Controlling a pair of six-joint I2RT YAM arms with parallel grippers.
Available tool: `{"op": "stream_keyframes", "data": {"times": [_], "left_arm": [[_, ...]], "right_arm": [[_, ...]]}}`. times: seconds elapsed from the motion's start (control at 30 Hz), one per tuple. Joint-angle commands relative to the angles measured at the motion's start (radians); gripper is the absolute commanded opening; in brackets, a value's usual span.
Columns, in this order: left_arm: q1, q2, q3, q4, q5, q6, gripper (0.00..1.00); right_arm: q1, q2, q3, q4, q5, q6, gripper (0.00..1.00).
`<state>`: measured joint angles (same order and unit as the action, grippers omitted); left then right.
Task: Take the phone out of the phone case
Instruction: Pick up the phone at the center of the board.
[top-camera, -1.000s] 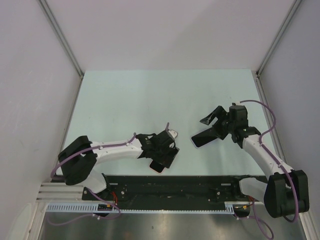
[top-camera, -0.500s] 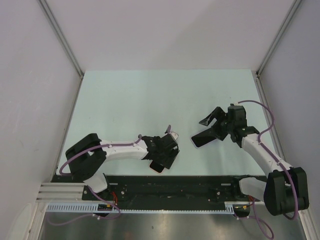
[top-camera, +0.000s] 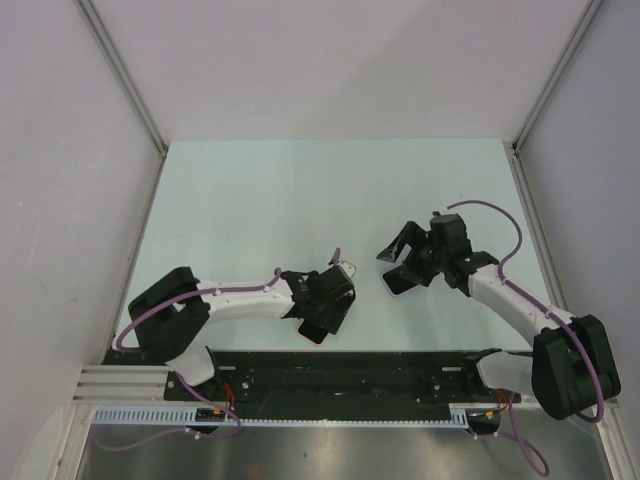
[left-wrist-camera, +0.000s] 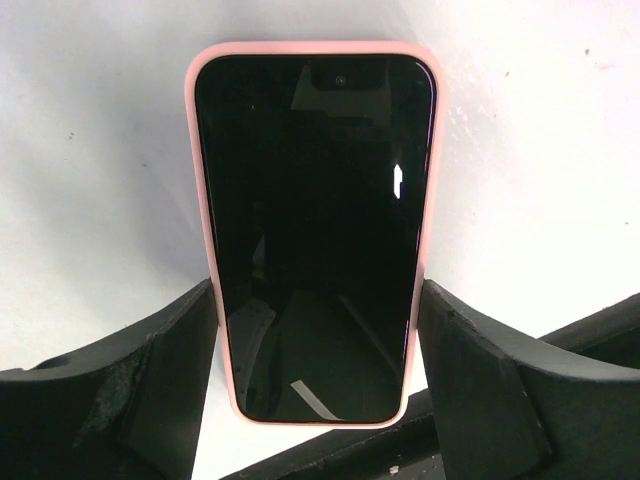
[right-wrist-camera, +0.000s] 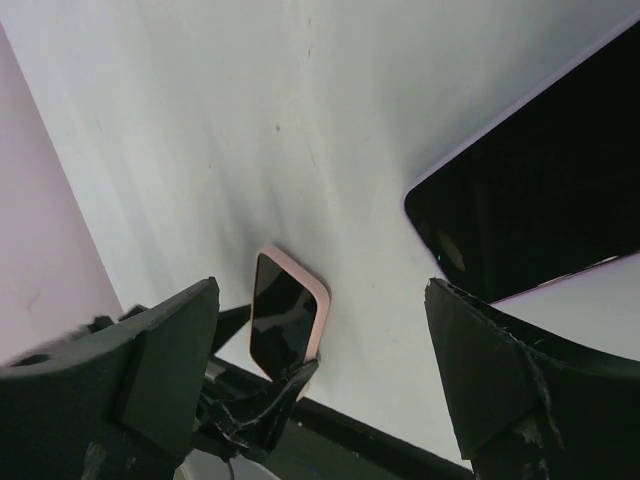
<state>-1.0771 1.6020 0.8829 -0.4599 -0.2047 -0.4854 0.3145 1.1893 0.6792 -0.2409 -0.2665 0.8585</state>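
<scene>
The phone (left-wrist-camera: 315, 230) lies screen up on the table in its pink phone case (left-wrist-camera: 207, 200). My left gripper (left-wrist-camera: 318, 330) straddles its near end, and both fingers touch the case's long sides. In the top view the left gripper (top-camera: 325, 303) hides most of the phone; its dark, pink-rimmed end sticks out. My right gripper (top-camera: 398, 262) stands open to the right with nothing between its fingers. From the right wrist the cased phone (right-wrist-camera: 283, 325) shows farther off between the open right gripper's (right-wrist-camera: 322, 290) fingers.
A second dark-screened device (right-wrist-camera: 540, 220) with a pale lilac edge lies flat by the right gripper, seen in the top view as the dark slab (top-camera: 400, 283). The pale green table (top-camera: 260, 200) ends at a black rail (top-camera: 340, 370). Walls stand on three sides.
The left jaws have narrowed onto the case's sides. The right arm has swung left, toward the left gripper, with its jaws still wide.
</scene>
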Motion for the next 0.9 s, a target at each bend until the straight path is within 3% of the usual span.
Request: {"op": "stream_keyframes", "data": {"times": [0.0, 0.23, 0.57, 0.67, 0.87], "left_arm": [[0.045, -0.105, -0.010, 0.041, 0.051, 0.027, 0.64], [0.175, -0.218, -0.087, 0.115, 0.177, 0.019, 0.60], [0.206, -0.257, -0.094, 0.138, 0.240, 0.010, 0.59], [0.218, -0.272, -0.093, 0.139, 0.255, 0.007, 0.59], [0.238, -0.272, -0.070, 0.125, 0.266, 0.030, 0.60]], "right_arm": [[0.099, 0.070, 0.013, 0.064, -0.005, 0.033, 0.89], [0.175, 0.248, 0.013, 0.211, -0.158, 0.102, 0.90], [0.247, 0.446, -0.007, 0.610, -0.378, 0.326, 0.87], [0.282, 0.495, -0.007, 0.701, -0.390, 0.376, 0.80], [0.330, 0.575, -0.006, 0.859, -0.430, 0.458, 0.48]]}}
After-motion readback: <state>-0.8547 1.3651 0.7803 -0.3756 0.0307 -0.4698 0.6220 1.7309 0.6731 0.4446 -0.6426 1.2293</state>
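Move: The phone, still in its pink case, lies between the left hand's fingers, its middle some 2 cm ahead of that hand and 1 cm to its right, about level with it. From the open right hand the phone is about 14 cm to the left, 9 cm back and 9 cm below. A black slab lies about 6 cm to the right hand's right, 1 cm back and 10 cm below. Leftwards about 16 cm, also sinking and drawing back some 4–5 cm each, the right hand sweeps to the phone's far end, rolling its left side up about 25 degrees and turning counter-clockwise, then closes its nearly wide-open fingers to about half, one in front of the screen. The left hand keeps its side grip on the case and lifts it about 4.5 cm, edging forward and tilting its left side up. ##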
